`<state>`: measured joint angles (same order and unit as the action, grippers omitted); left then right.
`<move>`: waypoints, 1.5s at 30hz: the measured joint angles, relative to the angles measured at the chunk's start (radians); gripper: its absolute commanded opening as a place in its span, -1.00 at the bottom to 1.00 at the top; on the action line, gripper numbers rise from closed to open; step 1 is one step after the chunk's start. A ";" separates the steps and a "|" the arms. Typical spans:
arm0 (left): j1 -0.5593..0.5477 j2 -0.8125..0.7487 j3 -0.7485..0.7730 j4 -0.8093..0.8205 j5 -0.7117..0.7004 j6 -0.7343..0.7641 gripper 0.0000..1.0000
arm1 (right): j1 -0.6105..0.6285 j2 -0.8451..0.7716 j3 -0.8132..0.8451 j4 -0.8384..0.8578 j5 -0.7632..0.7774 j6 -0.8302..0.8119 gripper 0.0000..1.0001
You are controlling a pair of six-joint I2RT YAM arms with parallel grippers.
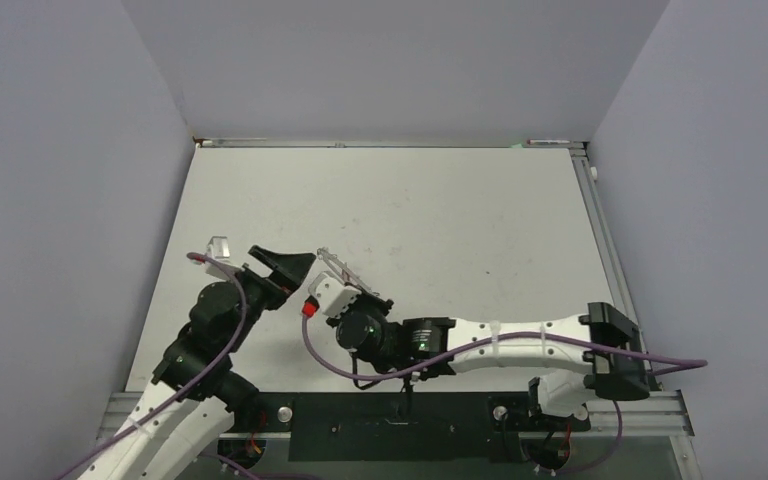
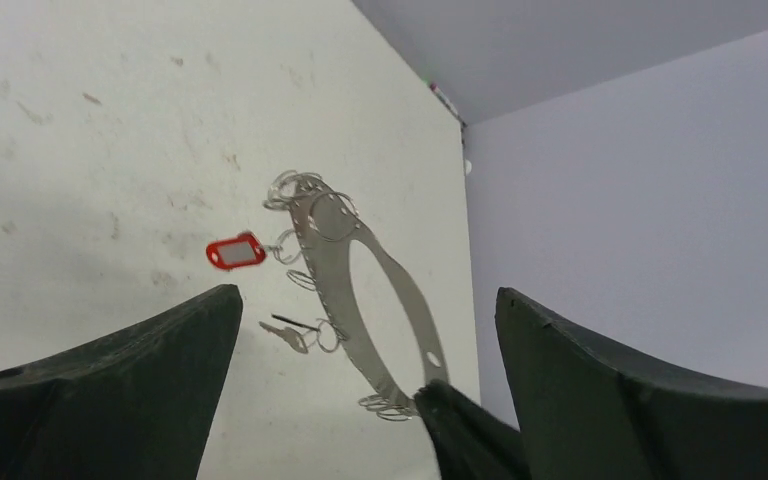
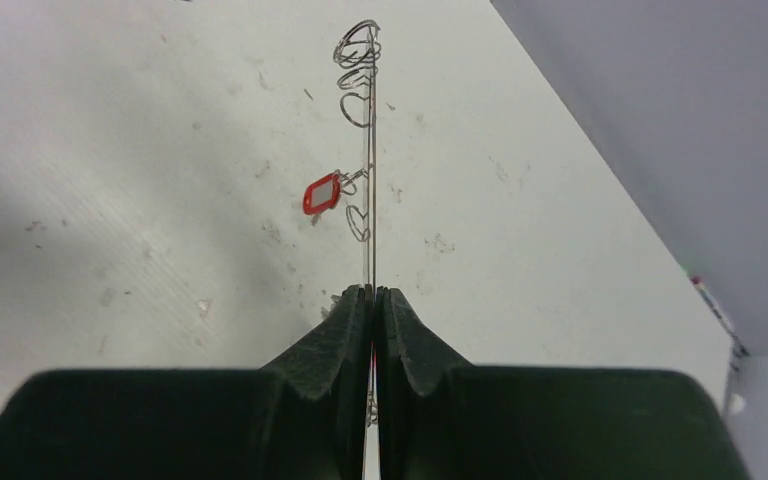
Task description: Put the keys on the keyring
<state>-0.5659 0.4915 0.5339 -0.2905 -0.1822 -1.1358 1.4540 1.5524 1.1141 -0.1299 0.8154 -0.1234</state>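
My right gripper (image 3: pixel 372 292) is shut on the rim of the keyring (image 3: pixel 369 200), which stands upright and edge-on in the right wrist view. In the left wrist view the keyring (image 2: pixel 332 262) shows as a flat pale hoop with wire loops round its rim. One dark right finger (image 2: pixel 465 432) holds its lower end. A key with a red tag (image 2: pixel 236 252) hangs at a loop on its left side; the red tag (image 3: pixel 321 194) also shows in the right wrist view. A plain grey key (image 2: pixel 290 337) hangs at a lower loop. My left gripper (image 2: pixel 365 300) is open and apart from the hoop. From above, the left gripper (image 1: pixel 288 270) sits just left of the keyring (image 1: pixel 334 263).
The white table (image 1: pixel 440 220) stretches behind both arms to grey walls on three sides. A metal rail (image 1: pixel 605 240) runs along its right edge. The right arm (image 1: pixel 500 345) lies low across the near edge, with a purple cable (image 1: pixel 320 360) looping under its wrist.
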 measured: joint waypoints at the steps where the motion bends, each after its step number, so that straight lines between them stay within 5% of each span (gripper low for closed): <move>1: 0.004 -0.042 0.009 -0.022 -0.025 0.030 0.92 | -0.011 -0.037 0.009 -0.027 -0.032 0.021 -0.90; 8: 0.011 -0.300 0.104 -0.126 -0.126 0.374 0.92 | -0.140 -0.225 0.158 -0.251 -0.386 0.189 -0.90; 18: 0.011 -0.359 0.183 -0.238 -0.127 0.790 0.92 | -0.350 -0.204 0.305 -0.516 -0.876 0.340 -0.90; 26: 0.011 -0.410 0.093 -0.274 -0.088 0.879 0.92 | -0.354 -0.134 0.285 -0.549 -1.129 0.426 -0.90; 32: 0.011 -0.418 0.093 -0.276 -0.077 0.886 0.92 | -0.377 -0.130 0.138 -0.415 -1.284 0.503 -0.90; 45: 0.012 -0.401 0.093 -0.284 -0.058 0.885 0.92 | -0.642 0.033 -0.133 -0.137 -1.469 0.563 -0.90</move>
<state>-0.5541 0.0910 0.6270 -0.5743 -0.2401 -0.2508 0.8120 1.5856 0.9813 -0.2672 -0.6533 0.4400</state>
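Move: The right gripper holds the keyring plate near one end; its middle lies about 5 cm ahead, 2 cm left and 2 cm above that hand, with the red tag some 4 cm ahead, 3 cm left and 3 cm below. The clear table it is brought down towards is about 4 cm back, 2 cm right and 16 cm below. From the left hand, the plate's middle is roughly 6 cm ahead, 7 cm right and slightly lower. Keep the keyring plate pinched in the right gripper: lift it about 11 cm, draw it back towards the base while tipping the fingers over some 75 degrees, then sink nearly 20 cm towards the table, swinging forward again. Meanwhile pull the open left gripper away from the plate, left and back, rising then partly sinking, rolling its left side up and tilting the fingers upward. ##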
